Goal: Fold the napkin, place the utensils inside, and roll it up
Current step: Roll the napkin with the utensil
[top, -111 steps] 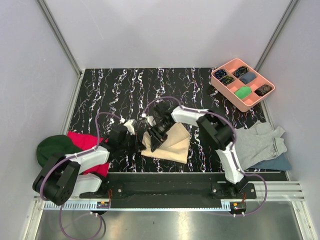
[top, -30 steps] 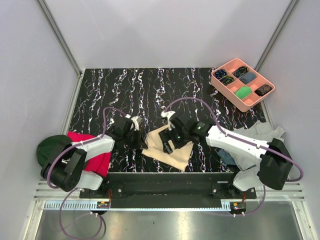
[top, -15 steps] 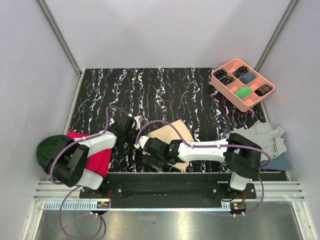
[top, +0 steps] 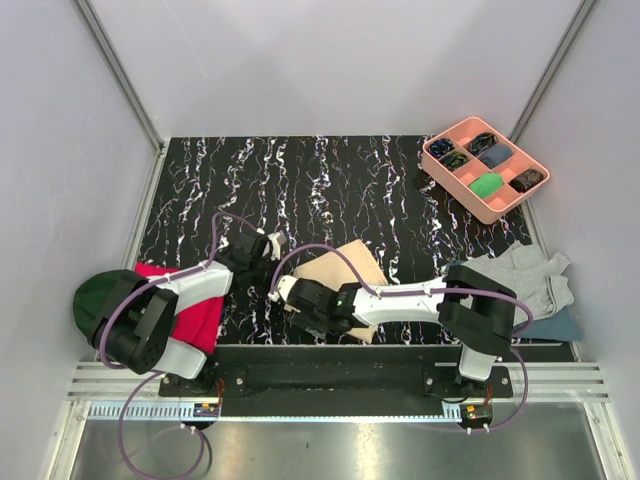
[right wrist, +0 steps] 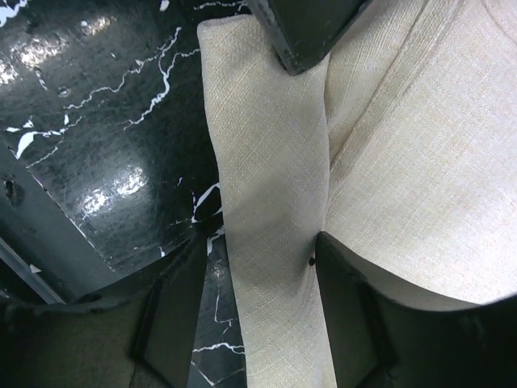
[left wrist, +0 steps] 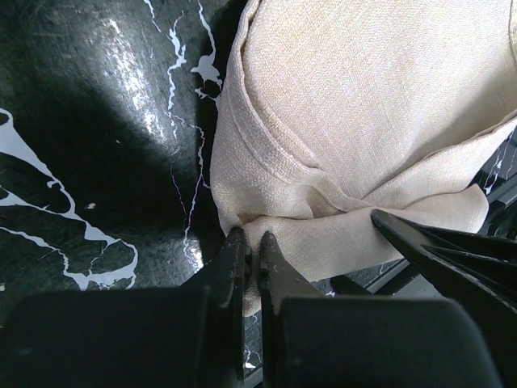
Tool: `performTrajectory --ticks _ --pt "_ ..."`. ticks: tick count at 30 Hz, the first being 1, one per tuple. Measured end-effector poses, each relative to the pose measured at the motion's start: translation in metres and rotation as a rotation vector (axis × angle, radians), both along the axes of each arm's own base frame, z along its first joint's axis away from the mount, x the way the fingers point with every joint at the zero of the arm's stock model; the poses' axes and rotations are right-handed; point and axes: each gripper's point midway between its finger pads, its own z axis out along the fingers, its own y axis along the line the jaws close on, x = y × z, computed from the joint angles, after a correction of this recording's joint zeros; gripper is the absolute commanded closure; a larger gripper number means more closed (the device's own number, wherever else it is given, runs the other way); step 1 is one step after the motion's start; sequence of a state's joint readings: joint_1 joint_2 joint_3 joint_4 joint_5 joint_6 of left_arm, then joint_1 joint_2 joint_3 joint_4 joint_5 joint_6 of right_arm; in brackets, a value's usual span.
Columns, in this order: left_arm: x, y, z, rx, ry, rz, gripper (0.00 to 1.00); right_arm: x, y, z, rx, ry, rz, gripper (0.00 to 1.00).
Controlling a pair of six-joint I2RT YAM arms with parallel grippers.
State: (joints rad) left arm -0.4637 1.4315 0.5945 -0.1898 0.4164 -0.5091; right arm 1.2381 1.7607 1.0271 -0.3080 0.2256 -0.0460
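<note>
The beige napkin (top: 345, 272) lies folded near the table's front edge. My left gripper (top: 280, 262) is at its left edge. In the left wrist view my left gripper (left wrist: 250, 239) is shut on a bunched corner of the napkin (left wrist: 355, 105). My right gripper (top: 302, 302) reaches across to the napkin's near-left corner. In the right wrist view my right gripper (right wrist: 260, 242) is open, its fingers (right wrist: 174, 311) on either side of a folded band of napkin (right wrist: 266, 186). No utensils are in view.
A pink compartment tray (top: 448, 172) sits at the back right. Grey (top: 515, 285) and blue (top: 557, 328) cloths lie at the right. A red cloth (top: 190, 310) and a green hat (top: 105, 295) lie at the left. The black front rail (top: 330, 365) runs just below the napkin.
Over the last second my right gripper turned and moved slightly toward the front at the napkin's near-left corner. The left gripper stayed in place, still at the napkin's left edge.
</note>
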Motion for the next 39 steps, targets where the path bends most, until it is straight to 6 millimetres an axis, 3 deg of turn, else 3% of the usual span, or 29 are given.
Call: performTrajectory --ticks 4,8,10,13,14,16,21,29,39 --pt "0.0 0.0 0.0 0.002 0.001 -0.004 1.0 0.004 0.004 0.0 0.02 -0.008 -0.015 0.36" --pt "0.0 0.0 0.0 0.002 -0.001 -0.006 1.0 0.009 0.007 -0.001 0.04 0.019 -0.038 0.43" --pt "-0.001 0.0 0.0 0.002 -0.001 -0.007 1.0 0.011 0.01 -0.003 0.055 0.052 -0.042 0.52" --pt "-0.001 0.003 0.001 0.007 0.0 0.001 0.8 0.011 0.015 -0.005 0.075 0.108 -0.041 0.6" --pt "-0.001 0.004 0.001 0.011 -0.001 0.005 0.66 0.012 0.016 -0.005 0.083 0.123 -0.042 0.62" --pt "0.001 0.01 0.004 0.018 -0.009 0.024 0.51 0.013 0.019 -0.005 0.107 0.154 -0.036 0.65" --pt "0.001 0.032 0.012 0.014 -0.04 0.114 0.32 0.015 0.03 -0.003 0.212 0.264 -0.007 0.67" --pt "0.002 0.049 0.032 -0.022 -0.176 0.198 0.3 0.008 0.037 -0.001 0.355 0.508 0.079 0.69" --pt "0.002 0.044 0.035 -0.089 -0.249 0.195 0.28 0.004 0.031 -0.001 0.487 0.855 0.132 0.72"
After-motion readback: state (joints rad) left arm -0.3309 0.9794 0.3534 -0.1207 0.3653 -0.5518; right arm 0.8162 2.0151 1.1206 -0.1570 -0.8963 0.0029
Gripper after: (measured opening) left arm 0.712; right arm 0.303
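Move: My left fingers are shut on the napkin roll's left end, right at their tips. My right fingers stand open astride the roll; from them that left end lies about 5 cm ahead and 7 cm to the left, and the roll's middle about 3 cm to the right, level with the hand. The still flat napkin is some 9 cm ahead and 7 cm right of my right hand. The red cloth lies about 20 cm left of my left hand and 3 cm back. I work my right hand about 3.5 cm left along the roll, low over the table, closing my fingers onto it and swinging them some 50 degrees so they point back towards my base. Once they begin closing, my left hand opens wide, lets go of the roll's end and draws off about 4.5 cm left and nearly 4 cm up. ##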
